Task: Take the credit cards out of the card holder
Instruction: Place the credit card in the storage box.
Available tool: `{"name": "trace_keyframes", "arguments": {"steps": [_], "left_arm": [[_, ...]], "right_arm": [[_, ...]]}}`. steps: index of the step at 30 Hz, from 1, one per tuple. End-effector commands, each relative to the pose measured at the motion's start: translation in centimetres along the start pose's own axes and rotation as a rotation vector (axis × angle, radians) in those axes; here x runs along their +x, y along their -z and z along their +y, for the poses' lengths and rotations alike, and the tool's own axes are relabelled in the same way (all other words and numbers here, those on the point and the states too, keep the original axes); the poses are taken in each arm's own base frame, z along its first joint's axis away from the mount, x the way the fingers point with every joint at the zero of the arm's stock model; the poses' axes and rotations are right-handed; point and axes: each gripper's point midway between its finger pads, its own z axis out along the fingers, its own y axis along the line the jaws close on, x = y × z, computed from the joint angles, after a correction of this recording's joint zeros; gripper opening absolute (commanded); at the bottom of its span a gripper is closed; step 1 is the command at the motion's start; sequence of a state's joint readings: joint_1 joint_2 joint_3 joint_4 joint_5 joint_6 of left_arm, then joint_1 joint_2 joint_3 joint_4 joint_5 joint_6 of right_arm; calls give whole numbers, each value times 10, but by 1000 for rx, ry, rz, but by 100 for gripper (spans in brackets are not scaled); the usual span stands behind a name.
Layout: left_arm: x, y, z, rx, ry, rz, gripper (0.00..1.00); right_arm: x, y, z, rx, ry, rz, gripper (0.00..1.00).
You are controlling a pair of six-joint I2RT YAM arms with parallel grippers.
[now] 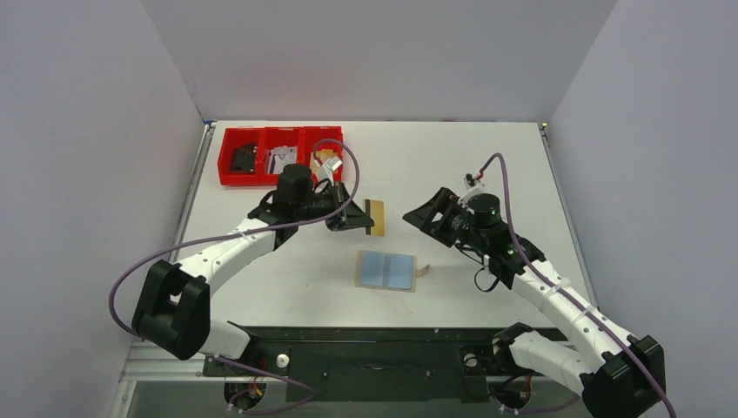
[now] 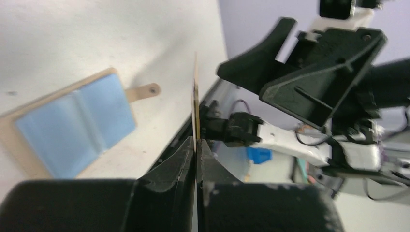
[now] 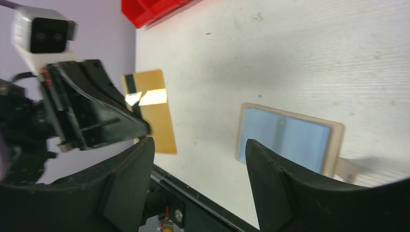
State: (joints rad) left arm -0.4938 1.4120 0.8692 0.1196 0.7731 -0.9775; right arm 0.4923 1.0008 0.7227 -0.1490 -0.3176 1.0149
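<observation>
The card holder [image 1: 387, 271] lies opened flat on the table, a tan sleeve with a small strap tab; both halves show pale blue faces [image 2: 72, 123] [image 3: 285, 137]. Up and to its left, my left gripper [image 1: 355, 218] is shut on one credit card [image 1: 375, 218], gold with a dark stripe, and holds it above the table. That card stands edge-on between the jaws in the left wrist view [image 2: 196, 96], and its gold face shows in the right wrist view [image 3: 153, 116]. My right gripper [image 1: 418, 215] hovers just right of the card, open and empty [image 3: 198, 145].
A red three-compartment tray [image 1: 280, 155] holding small items sits at the back left, behind the left gripper; its corner shows in the right wrist view [image 3: 154, 9]. The black base rail [image 1: 365, 348] runs along the near table edge.
</observation>
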Motion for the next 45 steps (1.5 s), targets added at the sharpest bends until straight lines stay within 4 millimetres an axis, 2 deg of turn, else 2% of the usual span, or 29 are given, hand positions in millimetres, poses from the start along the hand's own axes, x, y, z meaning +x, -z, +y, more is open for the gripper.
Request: {"name": "trace_keyframes", "arguments": {"steps": [1,2,3,4,5,7,8,11,12,19,21,22,23,24,25,26,34,39,40,41,45], "left_arm": [[-40,20,13,-249,-149,-134,0],[-57,25,15,-301,-184,-186,0],[-58,27,27,-359,-168,-179,0],[-74,33,29,-408,-195,-227,0],[-81,38,45,-485,-179,-245,0],[-103,47,51,-571,-200,-289,0],[-105,50,57,-605,-203,-286,0],[-133,59,70,-695,-207,-337,0],[-137,61,73,-715,-209,-338,0],[-197,76,97,-842,-207,-422,0],[-213,77,102,-851,-204,-437,0],[-217,74,112,-865,-201,-424,0],[-231,77,107,-855,-214,-449,0],[-235,76,119,-866,-198,-439,0],[-244,74,115,-849,-208,-446,0],[-252,71,120,-839,-206,-446,0],[-292,52,148,-771,-224,-425,0],[-302,37,175,-745,-217,-396,0],[-304,35,175,-734,-217,-395,0],[-302,31,186,-740,-204,-381,0],[-305,19,197,-700,-196,-357,0]], "right_arm": [[-7,11,-34,183,83,-46,65],[-7,11,-37,192,86,-49,65],[-6,12,-39,201,94,-45,65],[-5,12,-40,205,97,-44,65],[-5,12,-42,212,103,-42,65],[-5,13,-44,222,112,-39,65],[-5,13,-45,228,114,-36,65],[-5,15,-47,237,130,-35,65],[-4,15,-49,242,134,-32,65],[-1,18,-52,254,151,-14,65],[-1,19,-53,257,154,-11,65],[0,20,-53,260,157,-10,65],[-1,21,-54,262,158,-11,65],[0,22,-54,264,162,-12,65],[0,24,-56,270,162,-10,65],[0,25,-56,271,165,-13,65],[0,37,-58,285,171,-19,65],[0,46,-60,298,172,-32,65],[0,47,-61,300,172,-33,65],[0,49,-62,303,172,-36,65],[1,52,-64,312,170,-38,65]]}}
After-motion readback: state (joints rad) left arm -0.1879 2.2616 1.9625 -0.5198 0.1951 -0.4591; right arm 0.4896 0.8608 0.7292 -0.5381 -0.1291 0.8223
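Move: In the red storage box's right-hand compartment, the pile of gold cards lies about 34 cm ahead of the left hand, 15 cm to its left and 20 cm below. The silver cards are in the next compartment, some 16 cm left of the gold pile and level with it in depth. The open card holder lies about 6 cm back, 8 cm right and 20 cm below the left hand. From the right hand the gold pile is roughly 32 cm ahead, 31 cm left and 20 cm below. Carrying the gold card still pinched in its shut fingers, the left hand swings about 30 cm forward and 15 cm left to the gold-card compartment, nearly level at first, then sinking some 10 cm. The wrist turns about 50 degrees, bringing the fingers from pointing right to forward and steeply down. The right hand, already open and empty, backs off right, down and slightly back. ##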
